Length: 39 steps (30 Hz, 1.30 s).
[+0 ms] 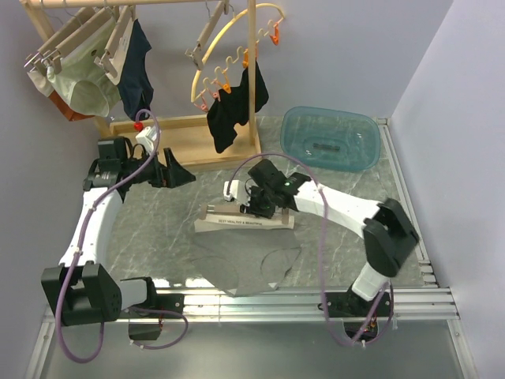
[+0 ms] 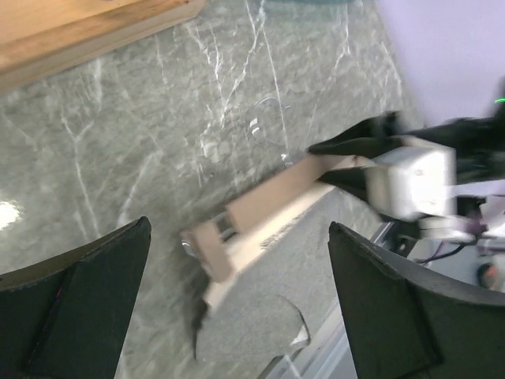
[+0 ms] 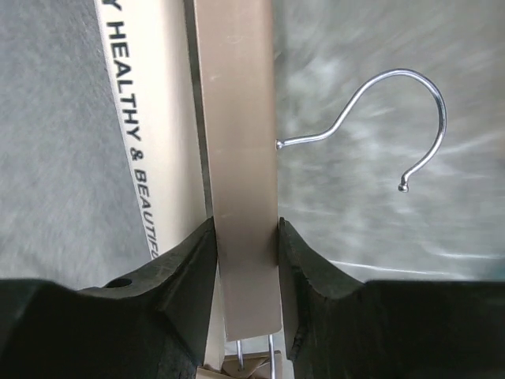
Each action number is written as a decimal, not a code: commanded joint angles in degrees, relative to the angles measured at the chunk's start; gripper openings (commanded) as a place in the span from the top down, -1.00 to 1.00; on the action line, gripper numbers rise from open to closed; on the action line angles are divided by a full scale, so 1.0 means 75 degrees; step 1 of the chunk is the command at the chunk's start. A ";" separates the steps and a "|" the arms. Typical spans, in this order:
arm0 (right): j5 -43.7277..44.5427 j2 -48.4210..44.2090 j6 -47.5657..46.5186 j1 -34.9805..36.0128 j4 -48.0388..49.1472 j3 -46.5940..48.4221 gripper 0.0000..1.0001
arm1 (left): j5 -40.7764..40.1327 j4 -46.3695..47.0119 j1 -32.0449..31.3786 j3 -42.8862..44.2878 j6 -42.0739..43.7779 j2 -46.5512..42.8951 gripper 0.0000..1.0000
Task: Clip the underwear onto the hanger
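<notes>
The pale grey-beige underwear (image 1: pixel 245 264) lies flat on the marble table, its printed waistband (image 3: pixel 150 118) along the far edge. On that waistband rests the light wooden hanger (image 1: pixel 230 212), its wire hook (image 3: pixel 394 103) pointing away over the table. My right gripper (image 1: pixel 264 207) holds the bar (image 3: pixel 237 118) between the hook and the right-hand clip. Its fingers (image 3: pixel 189 268) press against both sides of the wood near one clip, so my right gripper (image 3: pixel 246 225) is shut on the hanger. My left gripper (image 1: pixel 175 174) hovers left of the hanger, wide open and empty. From the left wrist view my left gripper (image 2: pixel 239 237) looks down on the hanger (image 2: pixel 268 193) and the underwear (image 2: pixel 260 316).
A wooden drying rack (image 1: pixel 189 138) stands at the back left with pale green and navy briefs on hangers. A yellow curved hanger (image 1: pixel 237 31) carries black garments. A blue plastic tub (image 1: pixel 331 138) sits at the back right. A metal rail (image 1: pixel 316 300) runs along the near edge.
</notes>
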 commanded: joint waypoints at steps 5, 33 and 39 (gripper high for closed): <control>0.1472 -0.1614 -0.1045 0.0666 0.1382 -0.0619 1.00 | 0.0595 -0.2274 0.0008 0.1475 0.2792 0.0115 -0.99; 0.3795 -0.3361 -0.3308 0.2471 0.2589 -0.1452 1.00 | -0.0928 -0.3763 -0.3249 0.1794 0.4281 0.0362 -0.28; 0.3924 -0.3490 -0.3601 0.2577 0.2847 -0.1546 1.00 | -0.0731 -0.3798 -0.3285 0.1641 0.4212 0.0279 -0.09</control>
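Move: The left hand, open and empty, is going for the hanger's left clip end, which lies about 7 cm to its right, 3 cm back and 14 cm below. The right hand already holds the hanger by the middle of its bar, so that same end is some 15 cm to its left and level with it. The grey underwear's waistband is just under the bar, about 2 cm back and 3 cm below the right hand, 1 cm left. The rack's wooden tray lies roughly 20 cm ahead of the left hand, straight ahead, 20 cm below. Keeping its pinch on the hanger bar, the right hand lifts the hanger about 14 cm, drifting slightly back, while the wrist tips the fingers up some 45 degrees. The left hand first rises 5 cm or so, then swings back and to its right and sinks to its old height beside the hanger's left end, turning clockwise and half closing its fingers on either side of the bar; whether they touch can't be seen. ##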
